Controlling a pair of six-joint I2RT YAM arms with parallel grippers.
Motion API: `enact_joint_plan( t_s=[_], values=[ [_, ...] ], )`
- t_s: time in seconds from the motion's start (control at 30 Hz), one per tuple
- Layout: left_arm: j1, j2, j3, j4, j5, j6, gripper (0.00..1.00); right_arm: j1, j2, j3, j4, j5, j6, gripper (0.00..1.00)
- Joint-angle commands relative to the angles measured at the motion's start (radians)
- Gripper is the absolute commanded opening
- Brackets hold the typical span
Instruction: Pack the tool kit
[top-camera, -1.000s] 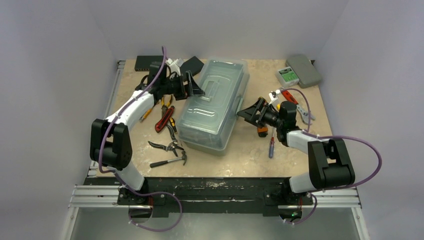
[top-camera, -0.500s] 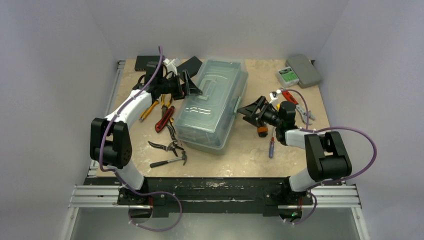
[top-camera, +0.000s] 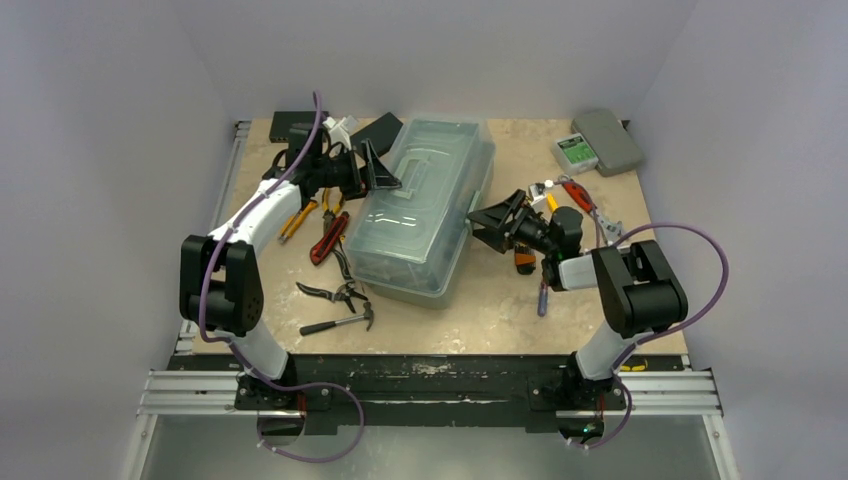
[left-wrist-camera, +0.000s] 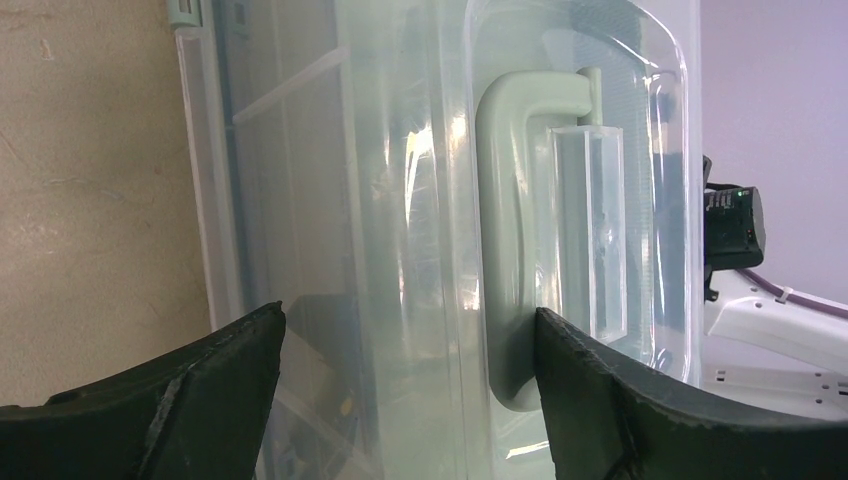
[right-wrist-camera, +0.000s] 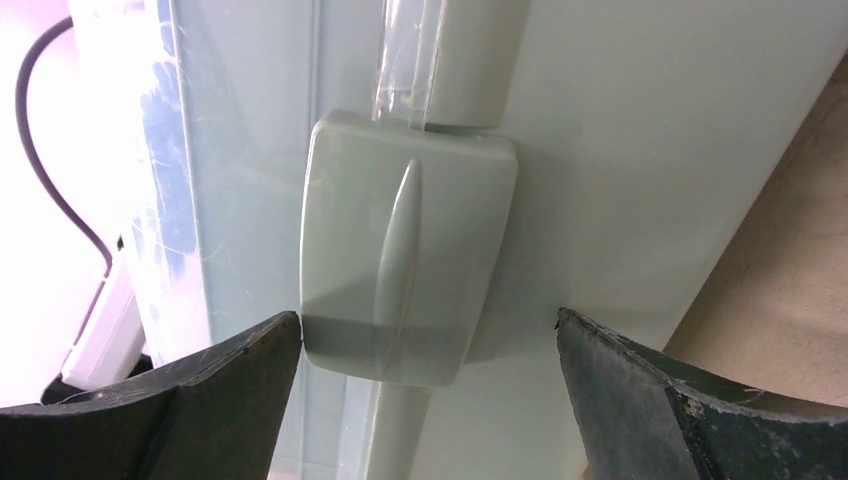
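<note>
The sage-green toolbox (top-camera: 425, 210) lies slanted at mid-table, its translucent lid shut. My left gripper (top-camera: 378, 170) is open against its left side; in the left wrist view the gripper (left-wrist-camera: 408, 320) faces the lid, one finger beside the green handle (left-wrist-camera: 505, 230). On the box's right side my right gripper (top-camera: 490, 222) is open too. In the right wrist view the gripper (right-wrist-camera: 428, 322) straddles the green latch (right-wrist-camera: 405, 250). Loose tools lie around: a red knife (top-camera: 330, 236), yellow pliers (top-camera: 300, 215), shears (top-camera: 335, 292), a hammer (top-camera: 340, 320), a screwdriver (top-camera: 541, 296).
A flat grey case (top-camera: 612, 140) and a small green-labelled box (top-camera: 575, 150) sit at the back right. Two flat black boxes (top-camera: 290, 123) lie at the back left. More small tools (top-camera: 578, 192) lie behind the right arm.
The right gripper has moved slightly left, still at the toolbox's latch side, and its arm has folded closer. The left gripper shifted slightly left and away. The toolbox has shifted a little.
</note>
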Motion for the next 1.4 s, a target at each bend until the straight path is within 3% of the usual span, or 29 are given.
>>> enact_joint_plan(
  t_s=[0.0,0.13,0.33,0.47,0.67,0.9,1.1,1.37],
  values=[
    [-0.009,0.080,-0.069,-0.133,-0.142,0.039,0.52,0.026,-0.040,0.030,0.027,0.002,0.014,0.99],
    [-0.009,0.080,-0.072,-0.128,-0.141,0.036,0.52,0.042,-0.082,0.055,-0.102,0.030,-0.050,0.99],
    [-0.009,0.083,-0.073,-0.129,-0.141,0.037,0.51,0.061,-0.053,0.085,-0.086,0.030,-0.020,0.96],
    [-0.010,0.079,-0.077,-0.128,-0.144,0.039,0.51,0.069,-0.054,0.112,-0.137,0.041,-0.037,0.82],
    [-0.022,0.081,-0.079,-0.129,-0.145,0.038,0.50,0.070,-0.138,0.157,-0.435,0.122,-0.176,0.57],
    [-0.023,0.080,-0.074,-0.132,-0.147,0.042,0.50,0.070,-0.164,0.181,-0.507,0.139,-0.194,0.43],
    [-0.023,0.080,-0.075,-0.134,-0.151,0.043,0.49,0.070,-0.201,0.203,-0.583,0.171,-0.229,0.38],
    [-0.024,0.077,-0.074,-0.137,-0.156,0.045,0.49,0.072,-0.267,0.278,-0.806,0.255,-0.351,0.36]
  ],
)
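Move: The tool box's latch is right in front of my right fingertips, about 2 cm ahead, 1 cm left and 2 cm above. From that hand the lid handle is some 8 cm ahead, 10 cm left and 5 cm up; the orange brush is about 9 cm back, 10 cm right and 12 cm below. My left hand already grips the lid edge, with the handle's middle about 2 cm ahead and 5 cm right, level with it, and the latch about 3 cm back, 16 cm right and 5 cm below. I lift my open right hand and ease it slightly forward onto the latch, about 2 cm up in all, closing the fingers to a bit over half open until they pinch the latch by its upper and lower edges. As they close, and on after they have settled on it, I tip the fingertips down some 10 to 15 degrees. My left hand stays put, keeping its grip across the lid edge and handle to steady the box. ##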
